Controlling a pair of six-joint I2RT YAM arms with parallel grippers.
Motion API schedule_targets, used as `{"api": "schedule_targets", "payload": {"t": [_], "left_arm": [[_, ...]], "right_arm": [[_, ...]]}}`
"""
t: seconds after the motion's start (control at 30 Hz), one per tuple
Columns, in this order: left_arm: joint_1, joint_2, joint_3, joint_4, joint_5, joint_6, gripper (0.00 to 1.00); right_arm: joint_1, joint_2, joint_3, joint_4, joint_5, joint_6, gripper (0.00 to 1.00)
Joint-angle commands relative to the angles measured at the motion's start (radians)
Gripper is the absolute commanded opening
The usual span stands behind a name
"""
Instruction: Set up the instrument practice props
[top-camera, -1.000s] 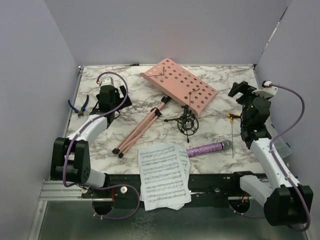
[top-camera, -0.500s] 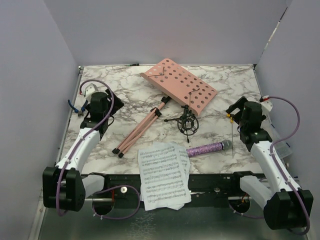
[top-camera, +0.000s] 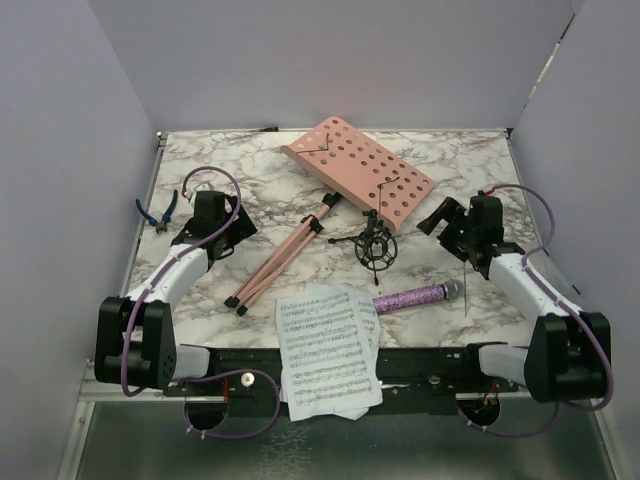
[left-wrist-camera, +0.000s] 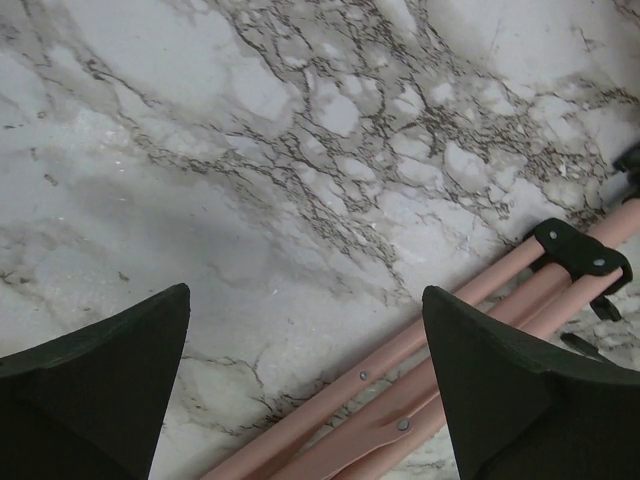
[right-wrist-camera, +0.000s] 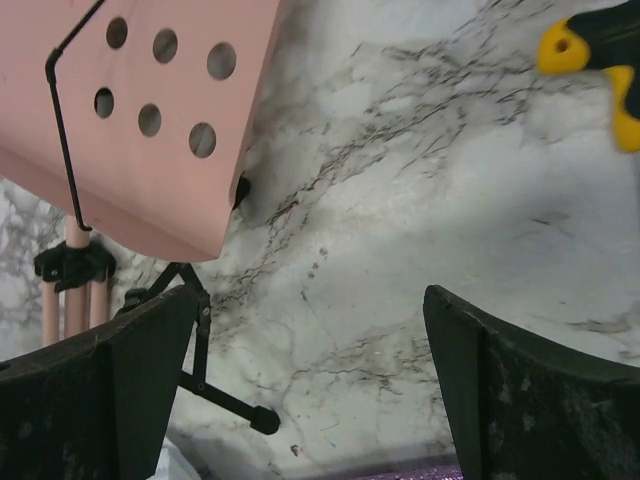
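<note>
The pink perforated music stand (top-camera: 362, 170) lies flat at the table's back, its folded tripod legs (top-camera: 283, 257) running toward the front left. White sheet-music pages (top-camera: 325, 345) overhang the front edge. The glittery purple microphone (top-camera: 413, 297) lies right of them, and the small black shock-mount (top-camera: 376, 247) stands just behind it. My left gripper (top-camera: 238, 230) is open, low beside the legs (left-wrist-camera: 470, 310), with marble and part of the pink legs showing below, between its fingers (left-wrist-camera: 305, 295). My right gripper (top-camera: 438, 218) is open near the stand's right corner (right-wrist-camera: 150, 110), holding nothing (right-wrist-camera: 310, 292).
Blue-handled pliers (top-camera: 160, 212) lie at the left edge, behind my left arm. A yellow-handled screwdriver (right-wrist-camera: 590, 50) lies under my right arm, its shaft (top-camera: 465, 290) pointing to the front. Grey walls close in the table on three sides.
Both arms have come down from a raised pose. My left gripper swung right toward the stand's legs. My right gripper moved left toward the stand's plate. Both stayed open.
</note>
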Motion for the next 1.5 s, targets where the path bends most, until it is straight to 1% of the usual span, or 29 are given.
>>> {"api": "schedule_targets", "payload": {"t": [0.0,0.1,0.17,0.3,0.43,0.53,0.57,0.7,0.87,1.07,1.2,1.4,1.47], "left_arm": [[-0.037,-0.023,-0.004,0.025,0.148,0.065,0.99],[-0.089,-0.044,-0.007,0.023,0.146,0.079,0.99],[-0.117,-0.060,-0.013,0.023,0.146,0.079,0.99],[-0.155,-0.109,-0.035,0.023,0.149,0.075,0.99],[-0.183,-0.155,-0.052,0.025,0.148,0.068,0.99],[-0.190,-0.189,-0.059,0.026,0.154,0.063,0.99],[-0.192,-0.203,-0.061,0.026,0.155,0.061,0.99],[-0.193,-0.261,-0.080,0.039,0.155,0.052,0.99],[-0.193,-0.318,-0.102,0.049,0.152,0.043,0.99],[-0.193,-0.323,-0.116,0.070,0.167,0.036,0.99],[-0.193,-0.310,-0.111,0.071,0.179,0.032,0.99],[-0.193,-0.287,-0.122,0.087,0.169,0.034,0.99],[-0.192,-0.266,-0.125,0.088,0.168,0.033,0.99]], "right_arm": [[-0.005,0.123,0.030,0.114,-0.305,0.064,0.98],[-0.005,0.207,0.018,0.261,-0.446,0.101,0.98],[-0.008,0.261,0.023,0.305,-0.472,0.127,0.96],[-0.042,0.339,0.017,0.427,-0.527,0.195,0.96],[-0.076,0.485,0.005,0.690,-0.659,0.321,0.96],[-0.081,0.581,0.001,0.909,-0.719,0.426,0.90],[-0.081,0.609,0.007,0.968,-0.728,0.446,0.89],[-0.083,0.692,0.079,0.934,-0.716,0.455,0.89],[-0.083,0.794,0.149,0.982,-0.718,0.489,0.88],[-0.083,0.896,0.249,1.009,-0.732,0.518,0.83],[-0.083,0.963,0.290,1.104,-0.756,0.579,0.74],[-0.082,1.005,0.319,1.222,-0.762,0.641,0.63],[-0.082,1.010,0.330,1.246,-0.768,0.651,0.55]]}}
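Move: The right edge of the pink music-stand desk lies about 15 cm ahead of the open right hand, 9 cm to its left and some 5 cm lower. From that hand the black stand is roughly 3 cm ahead and 21 cm left, and the yellow tool handle 11 cm ahead and 8 cm right. From the left hand, the pink tripod's middle is about 4 cm back and 12 cm right, and the desk edge 10 cm ahead and 53 cm right. The right hand swings left and a little down, then reaches some 12 cm forward to the desk's right edge, rolling about 45 degrees so its left side rises, and brings its narrowing, still partly open fingers around the edge, one over the face and one beneath. The left hand, open and empty, first goes about 8 cm right, turning some 20 degrees clockwise, then climbs about 6 cm while drawing back slightly and tipping its fingers up. ##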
